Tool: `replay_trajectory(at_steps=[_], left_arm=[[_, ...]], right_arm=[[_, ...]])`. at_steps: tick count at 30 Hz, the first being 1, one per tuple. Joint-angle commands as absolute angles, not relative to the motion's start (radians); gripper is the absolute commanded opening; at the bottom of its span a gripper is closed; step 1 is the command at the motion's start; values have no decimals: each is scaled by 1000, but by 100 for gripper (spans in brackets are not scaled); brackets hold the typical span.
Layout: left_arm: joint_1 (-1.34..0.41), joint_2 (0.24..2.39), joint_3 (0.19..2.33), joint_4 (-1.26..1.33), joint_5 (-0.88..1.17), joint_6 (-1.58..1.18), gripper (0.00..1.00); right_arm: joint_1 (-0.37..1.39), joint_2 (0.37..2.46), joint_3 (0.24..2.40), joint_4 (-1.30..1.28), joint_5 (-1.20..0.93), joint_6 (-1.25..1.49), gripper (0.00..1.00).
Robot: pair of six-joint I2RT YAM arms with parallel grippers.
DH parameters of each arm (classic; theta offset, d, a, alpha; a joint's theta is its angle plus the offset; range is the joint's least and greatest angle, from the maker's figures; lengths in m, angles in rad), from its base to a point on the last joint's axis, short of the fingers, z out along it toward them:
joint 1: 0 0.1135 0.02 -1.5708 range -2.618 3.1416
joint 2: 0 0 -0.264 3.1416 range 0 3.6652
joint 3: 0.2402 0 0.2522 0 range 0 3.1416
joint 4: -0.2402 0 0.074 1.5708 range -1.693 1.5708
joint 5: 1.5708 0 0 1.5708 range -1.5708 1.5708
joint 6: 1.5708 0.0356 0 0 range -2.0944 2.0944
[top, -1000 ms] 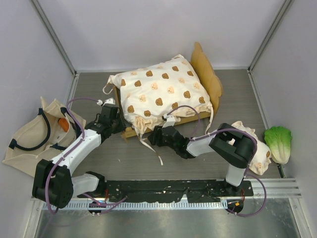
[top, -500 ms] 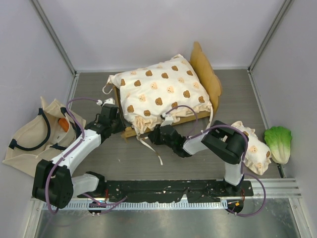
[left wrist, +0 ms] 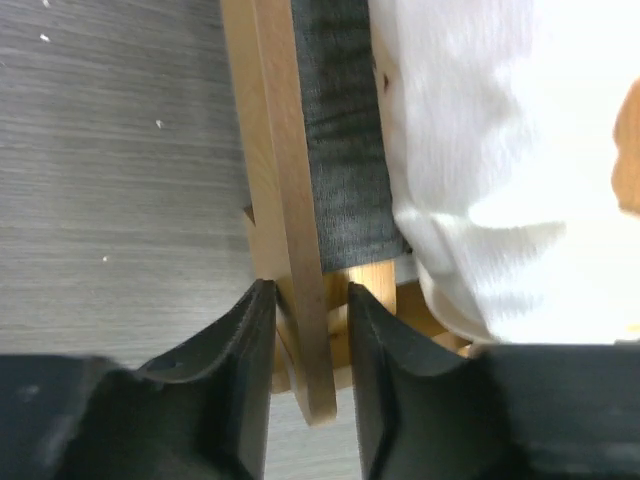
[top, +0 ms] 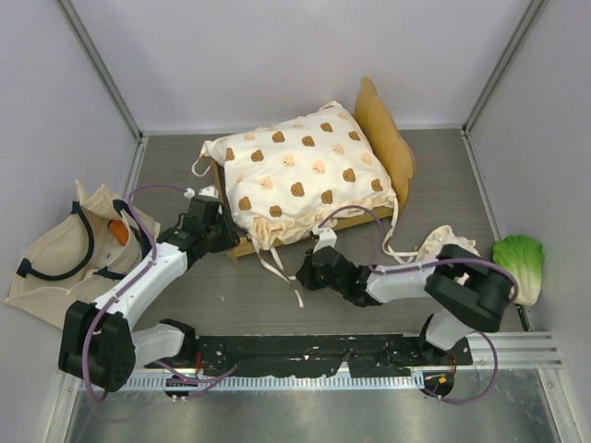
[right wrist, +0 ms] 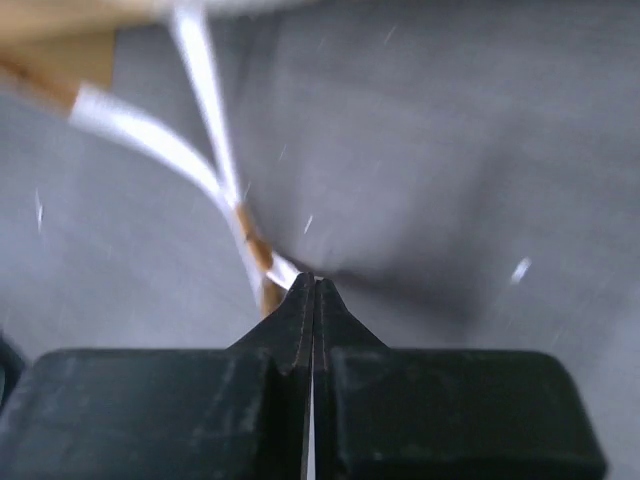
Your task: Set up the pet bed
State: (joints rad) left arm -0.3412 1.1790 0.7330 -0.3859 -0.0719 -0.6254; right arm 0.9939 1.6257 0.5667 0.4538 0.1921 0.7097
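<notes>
The pet bed (top: pixel 383 129) stands at the back centre, a light-wood frame with a scalloped headboard. A cream bear-print cushion (top: pixel 300 175) lies on it. My left gripper (top: pixel 226 238) is at the bed's near-left corner. In the left wrist view its jaws (left wrist: pixel 310 290) straddle the wooden side rail (left wrist: pixel 298 200), open, with a gap on the right side. Grey fabric (left wrist: pixel 345 150) and the cushion (left wrist: pixel 480 150) lie beyond. My right gripper (top: pixel 303 275) is low over the table before the bed, shut (right wrist: pixel 314 280) on a white tie strap (right wrist: pixel 210 150) of the cushion.
A beige tote bag (top: pixel 55 254) with black handles lies at the left wall. A green lettuce toy (top: pixel 519 266) sits at the right wall. A small bear-print pillow (top: pixel 441 242) lies partly under my right arm. Grey walls close in the table.
My right gripper has shut and drawn back from the bed's near edge toward the right front. My left jaws have loosened from the frame rail; that arm has barely moved.
</notes>
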Motion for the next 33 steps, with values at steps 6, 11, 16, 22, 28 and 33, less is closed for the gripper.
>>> replay_trajectory(at_steps=[6,11,16,22,28,33], left_arm=[[-342,1042,773,-566,-26,-607,59],[-337,953,779,-632,-78,-637,70],[-339,844,698,-640,65,-718,69],[-337,764,629,-577,115,-776,66],[-339,796,640,-568,117,-761,67],[-339,796,630,-574,117,-756,67]], right_arm=[[1227,1379,574,-46,247,703,1],[1258,1342,597,-72,249,698,1],[1259,1338,646,-68,297,689,4],[1123,1377,726,33,281,594,57],[1012,1584,779,250,155,561,57],[1012,1735,865,328,104,600,57]])
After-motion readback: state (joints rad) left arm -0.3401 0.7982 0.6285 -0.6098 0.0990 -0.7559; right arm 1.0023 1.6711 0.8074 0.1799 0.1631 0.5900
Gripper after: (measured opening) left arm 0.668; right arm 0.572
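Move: The left gripper straddles the near left corner of the bed frame, its fingers already loosening; the tie crossing lies about 12 cm right of it, 7 cm back and some 8 cm lower. The shut right gripper has the short tie end at its tips: the crossing is about 5 cm left, 2 cm ahead and just below, the frame corner some 16 cm left and 8 cm ahead, the long tie end 7 cm straight back. Draw the right gripper back about 11 cm, shut on the short tie end and drifting right at the end, then open it and arc up and forward again, coming down astride the ties a little left of where it began. Meanwhile open the left gripper, bring it back off the frame corner some 8 cm and slightly up, and roll its left side down. ##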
